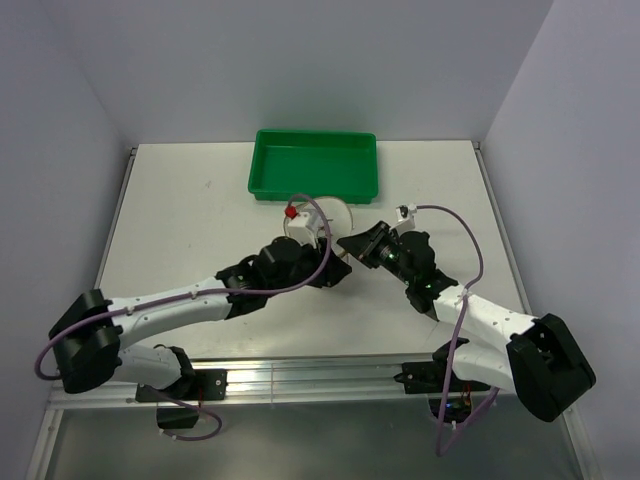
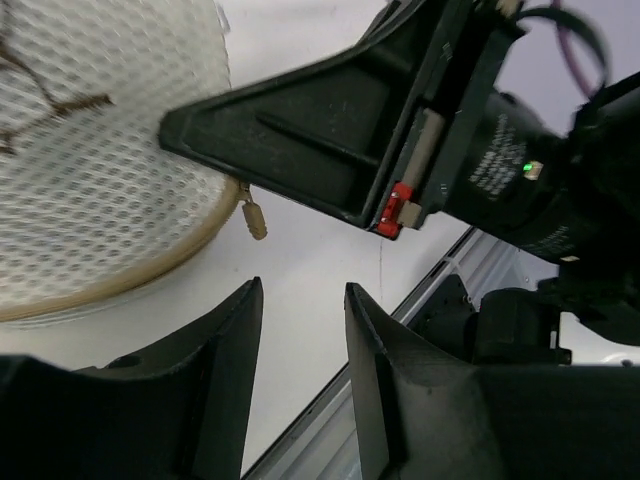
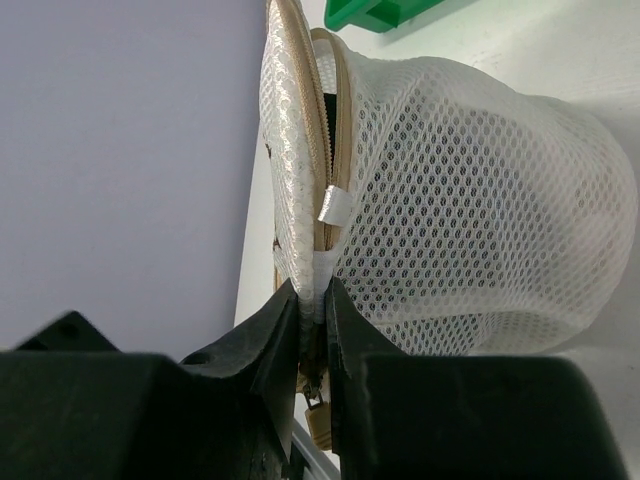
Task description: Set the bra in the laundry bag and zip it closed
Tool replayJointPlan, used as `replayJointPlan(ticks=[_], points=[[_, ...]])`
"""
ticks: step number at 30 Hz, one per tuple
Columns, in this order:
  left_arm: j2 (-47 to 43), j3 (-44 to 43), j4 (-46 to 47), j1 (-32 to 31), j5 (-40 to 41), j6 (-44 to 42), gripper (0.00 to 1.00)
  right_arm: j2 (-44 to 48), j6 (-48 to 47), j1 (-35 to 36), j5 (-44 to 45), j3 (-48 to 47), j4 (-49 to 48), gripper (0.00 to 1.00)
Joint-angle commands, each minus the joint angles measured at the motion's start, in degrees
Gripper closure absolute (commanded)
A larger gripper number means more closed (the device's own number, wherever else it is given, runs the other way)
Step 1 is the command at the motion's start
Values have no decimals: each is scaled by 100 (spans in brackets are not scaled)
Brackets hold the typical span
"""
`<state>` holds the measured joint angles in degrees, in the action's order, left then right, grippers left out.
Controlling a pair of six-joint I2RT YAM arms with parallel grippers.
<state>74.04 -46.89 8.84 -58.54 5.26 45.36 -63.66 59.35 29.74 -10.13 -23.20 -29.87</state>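
The laundry bag [image 1: 326, 212], a white mesh cylinder with a beige zip round its rim, stands upright in front of the green tray. My right gripper [image 3: 315, 300] is shut on the bag's rim seam [image 3: 322, 262]. The beige zip pull [image 3: 319, 427] hangs between the fingers below the pinch. Above the pinch the zip gapes a little. My left gripper [image 2: 300, 300] stands open over bare table, nothing between its fingers, just in front of the bag's round lid [image 2: 90, 150] and the zip pull [image 2: 253, 219]. The bra is hidden; only a dim dark patch [image 3: 490, 245] shows through the mesh.
The green tray [image 1: 262, 170] stands at the back of the white table, just behind the bag. Both arms meet at mid-table, my right gripper [image 1: 347, 243] just behind my left gripper [image 1: 338, 272]. The table's metal front rail [image 2: 440, 275] runs near the left fingers.
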Motion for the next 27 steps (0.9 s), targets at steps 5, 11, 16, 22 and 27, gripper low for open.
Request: replayJointPlan(ticks=[5,11,16,22,27], points=[[567,-259,706,-149,423,289,52,257,24,173,433,-9,-72,91],[814,-303,838,-149,547,298,53,205,-20,182,363,17,-124,94],[892,-294,953,-149,739,192,56,196,-20,208,310,53,-177,95],[963,-294,1067,-157,1030,96,62,257,-178,304,398,17,-63,97],[1033,-338,1085,-166,1162,25,80,328,-249,349,416,0,42,97]])
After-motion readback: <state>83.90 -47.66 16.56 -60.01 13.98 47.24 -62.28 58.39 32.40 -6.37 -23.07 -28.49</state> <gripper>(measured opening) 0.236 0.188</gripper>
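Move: The zip pull hangs under the right gripper's fingers, roughly 3 cm ahead of the left hand, 3 cm to its right and 4 cm below it. From the right hand, that pull is about 3 cm below and a couple of centimetres back. The laundry bag's middle is around 10 cm ahead of the left hand, 5 cm to its left and a bit lower; the green bin stands farther off, some 27 cm ahead, 7 cm left and 12 cm down. Down about 3 cm first, drifting a little right, the left hand then eases forward some 3 cm towards the zip pull beneath the right fingers, turning slightly counter-clockwise. Its fingers narrow late to about half their gap, bringing the tips to either side of the pull; a grip on it can't be seen. The right hand stays put, still pinching the bag by the end of the zip. ##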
